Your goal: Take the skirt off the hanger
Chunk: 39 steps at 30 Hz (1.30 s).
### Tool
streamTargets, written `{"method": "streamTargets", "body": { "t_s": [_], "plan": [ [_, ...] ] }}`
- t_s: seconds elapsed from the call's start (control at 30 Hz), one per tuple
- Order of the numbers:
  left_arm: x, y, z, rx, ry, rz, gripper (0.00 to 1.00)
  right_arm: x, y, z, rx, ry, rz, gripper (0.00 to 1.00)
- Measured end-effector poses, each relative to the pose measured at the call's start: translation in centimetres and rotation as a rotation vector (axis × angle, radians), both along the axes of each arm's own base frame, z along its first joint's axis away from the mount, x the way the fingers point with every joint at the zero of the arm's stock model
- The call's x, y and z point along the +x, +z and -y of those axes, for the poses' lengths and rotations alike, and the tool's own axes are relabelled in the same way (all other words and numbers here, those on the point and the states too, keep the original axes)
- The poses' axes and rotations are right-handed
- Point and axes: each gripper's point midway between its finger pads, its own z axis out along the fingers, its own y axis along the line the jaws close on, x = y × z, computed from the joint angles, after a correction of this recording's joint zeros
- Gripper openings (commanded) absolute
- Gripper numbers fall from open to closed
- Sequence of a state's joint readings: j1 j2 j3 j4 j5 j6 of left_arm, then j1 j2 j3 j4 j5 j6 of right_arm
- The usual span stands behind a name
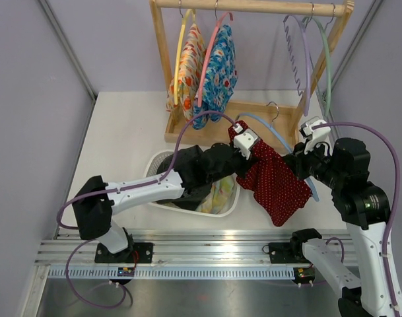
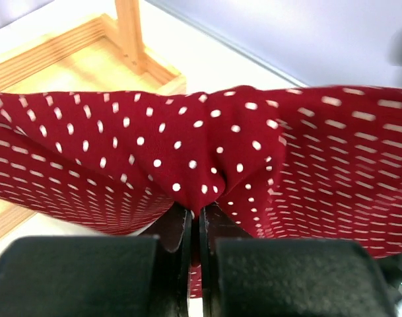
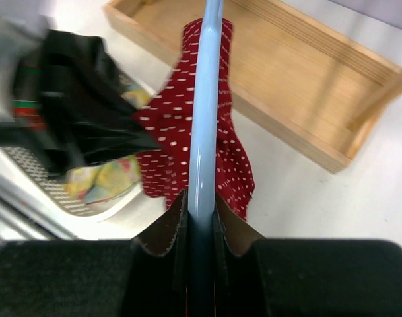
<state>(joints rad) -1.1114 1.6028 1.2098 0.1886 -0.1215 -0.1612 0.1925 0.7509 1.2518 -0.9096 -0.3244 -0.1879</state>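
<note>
A dark red skirt (image 1: 277, 183) with white dots hangs from a light blue hanger (image 1: 273, 135) held above the table, right of centre. My left gripper (image 1: 244, 141) is at the skirt's upper left corner. In the left wrist view, the left gripper (image 2: 199, 214) is shut on a pinched fold of the skirt (image 2: 187, 145). My right gripper (image 1: 301, 165) is at the hanger's lower right arm. The right wrist view shows the right gripper (image 3: 201, 205) shut on the hanger (image 3: 206, 99), and the skirt (image 3: 171, 132) drapes over the bar beyond it.
A white mesh basket (image 1: 160, 160) with colourful clothes sits under my left arm. Behind stands a wooden rack (image 1: 253, 6) with its base tray (image 1: 187, 132). It carries two patterned garments (image 1: 191, 66) (image 1: 220, 66) and empty purple (image 1: 305, 59) and green (image 1: 328, 59) hangers.
</note>
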Motion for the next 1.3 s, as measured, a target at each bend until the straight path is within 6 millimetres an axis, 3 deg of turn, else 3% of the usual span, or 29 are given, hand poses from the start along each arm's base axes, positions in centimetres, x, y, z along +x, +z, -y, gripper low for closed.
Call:
{"method": "streamTargets", "body": {
  "t_s": [0.07, 0.17, 0.3, 0.63, 0.73, 0.83, 0.93, 1.3],
  "plan": [
    [-0.7, 1.1, -0.3, -0.009, -0.03, -0.002, 0.0, 0.7, -0.8, 0.8, -0.021, -0.049, -0.001, 0.0],
    [-1.9, 4.3, -0.8, -0.048, -0.078, 0.006, 0.0, 1.8, -2.4, 1.7, -0.049, -0.106, -0.01, 0.0],
    [-4.2, 11.2, -2.2, -0.154, -0.155, 0.055, 0.0, 3.1, -4.0, 3.0, -0.078, -0.178, -0.017, 0.0],
    [-8.4, 26.3, -9.9, -0.396, -0.188, 0.258, 0.0, 4.2, -5.6, 4.8, -0.088, -0.265, -0.013, 0.0],
    [-8.9, 29.1, -11.3, -0.44, -0.179, 0.308, 0.0, 4.2, -6.1, 5.0, -0.091, -0.27, -0.025, 0.0],
    [-8.9, 29.5, -11.5, -0.442, -0.176, 0.321, 0.0, 4.2, -6.1, 5.0, -0.089, -0.268, -0.024, 0.0],
    [-8.4, 28.4, -10.4, -0.411, -0.179, 0.305, 0.0, 4.0, -6.0, 4.8, -0.083, -0.258, -0.019, 0.0],
    [-6.5, 20.6, -4.4, -0.262, -0.228, 0.155, 0.0, 3.8, -5.7, 4.4, -0.072, -0.237, -0.012, 0.0]
  ]
}}
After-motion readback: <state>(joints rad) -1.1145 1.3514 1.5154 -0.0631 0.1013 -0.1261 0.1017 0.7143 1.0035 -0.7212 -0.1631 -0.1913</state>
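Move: My left hand already pinches the red skirt; the skirt's middle is about 6 cm to its right, 3 cm back and 10 cm lower. The blue hanger's middle is roughly 7 cm right, 4 cm forward and 5 cm above; the basket is some 21 cm left, about level forward, 24 cm down. My right hand, still gripping the hanger, has the skirt's middle about 9 cm left, 4 cm back and 12 cm below. I haul the pinched skirt steeply up away from the hanger with my left hand, almost 30 cm, drawing back and left and rolling the wrist, then let that hand sink about 9 cm again, easing right and slightly forward. My right hand keeps its grip on the hanger and pulls it the other way, down, right and forward, turning some 15 degrees clockwise, then holds. ##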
